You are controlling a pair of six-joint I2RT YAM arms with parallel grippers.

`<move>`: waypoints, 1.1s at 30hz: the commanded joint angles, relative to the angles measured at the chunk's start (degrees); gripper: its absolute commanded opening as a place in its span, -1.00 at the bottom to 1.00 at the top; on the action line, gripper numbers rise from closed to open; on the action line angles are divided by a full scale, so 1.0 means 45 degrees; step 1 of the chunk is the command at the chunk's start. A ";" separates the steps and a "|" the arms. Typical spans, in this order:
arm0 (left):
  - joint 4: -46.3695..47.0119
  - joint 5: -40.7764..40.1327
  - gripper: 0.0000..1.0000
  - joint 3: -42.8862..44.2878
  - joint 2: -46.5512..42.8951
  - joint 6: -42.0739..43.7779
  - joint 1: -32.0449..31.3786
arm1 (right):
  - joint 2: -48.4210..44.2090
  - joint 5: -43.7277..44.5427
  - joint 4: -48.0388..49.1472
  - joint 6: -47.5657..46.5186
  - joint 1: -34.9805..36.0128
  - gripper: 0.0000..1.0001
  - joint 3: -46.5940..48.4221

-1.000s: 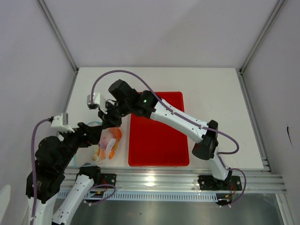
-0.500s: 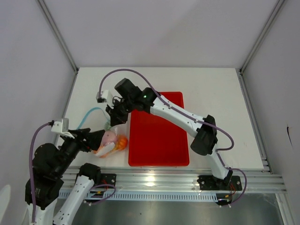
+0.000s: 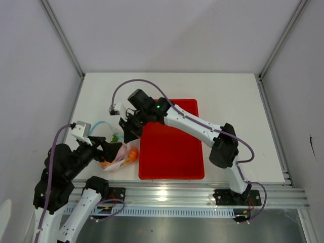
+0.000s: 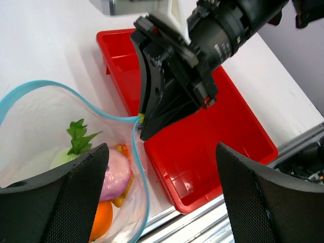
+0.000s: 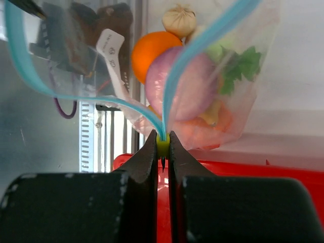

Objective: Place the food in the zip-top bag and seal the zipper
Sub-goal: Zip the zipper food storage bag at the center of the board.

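The zip-top bag (image 3: pixel 117 158) lies left of the tray with the food in it, its mouth gaping. Through the clear plastic I see a purple onion (image 5: pixel 190 88), an orange (image 5: pixel 154 55), garlic (image 5: pixel 179 20) and the radish's green stem (image 4: pixel 78 136). The blue zipper (image 4: pixel 132 147) runs in an open loop. My right gripper (image 5: pixel 162 139) is shut on the small yellow-green tab at the zipper's end, and it shows as a black wedge (image 4: pixel 152 121) from the left wrist. My left gripper (image 4: pixel 162 202) is open wide, one finger over the bag and the other over the tray.
A red tray (image 3: pixel 174 162) lies right of the bag, close against it. The right arm (image 3: pixel 192 124) crosses above the tray. The aluminium rail (image 3: pixel 202 192) runs along the table's near edge, just below bag and tray.
My right gripper has shifted right and nearer, taking the bag's corner with it. The left arm shifted slightly right. The blue mouth now shows as an open loop.
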 commanded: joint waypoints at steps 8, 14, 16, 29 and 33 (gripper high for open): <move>0.0457 0.1239 0.81 0.0026 0.1044 0.1415 -0.0055 | -0.1281 -0.0427 -0.1509 -0.0387 0.0037 -1.00 0.1870; 0.0281 0.0829 0.79 0.0086 0.1571 0.1143 -0.0055 | -0.1555 -0.0740 -0.1627 -0.0564 -0.0041 -1.00 0.1558; 0.0144 0.0459 0.78 0.0105 0.1650 0.1025 -0.0055 | -0.1477 -0.0954 -0.1647 -0.0603 -0.0100 -1.00 0.1558; -0.0852 0.0573 0.26 0.0457 0.2959 0.0537 -0.0055 | -0.1418 -0.1561 -0.1393 -0.0544 -0.0608 -1.00 0.1500; -0.1086 0.0379 -0.15 0.0340 0.3037 0.0185 -0.0055 | -0.1496 -0.1717 -0.1276 -0.0525 -0.0725 -1.00 0.1480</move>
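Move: The right fingers already pinch the zip bag's yellow-tipped zipper corner. From the open left hand that corner is about 6 cm ahead, 3 cm right and 8 cm lower. The onion in the bag lies some 7 cm ahead of the left hand, 1 cm left and 22 cm down; from the right hand it is 1 cm ahead, 4 cm left, 14 cm below. The red tray's middle is roughly 13 cm ahead of the left hand, 22 cm right, on the table. Keeping its pinch on the zipper corner, the right hand lifts it quickly by about 5.5 cm, then eases some 2.5 cm right. The left hand shifts slightly right, then sinks about 5 cm while reaching forward 2.5 cm, fingers tipping down about 15 degrees; late on they close to roughly half open astride the blue zipper strip beside that corner, a firm grip not yet visible. ##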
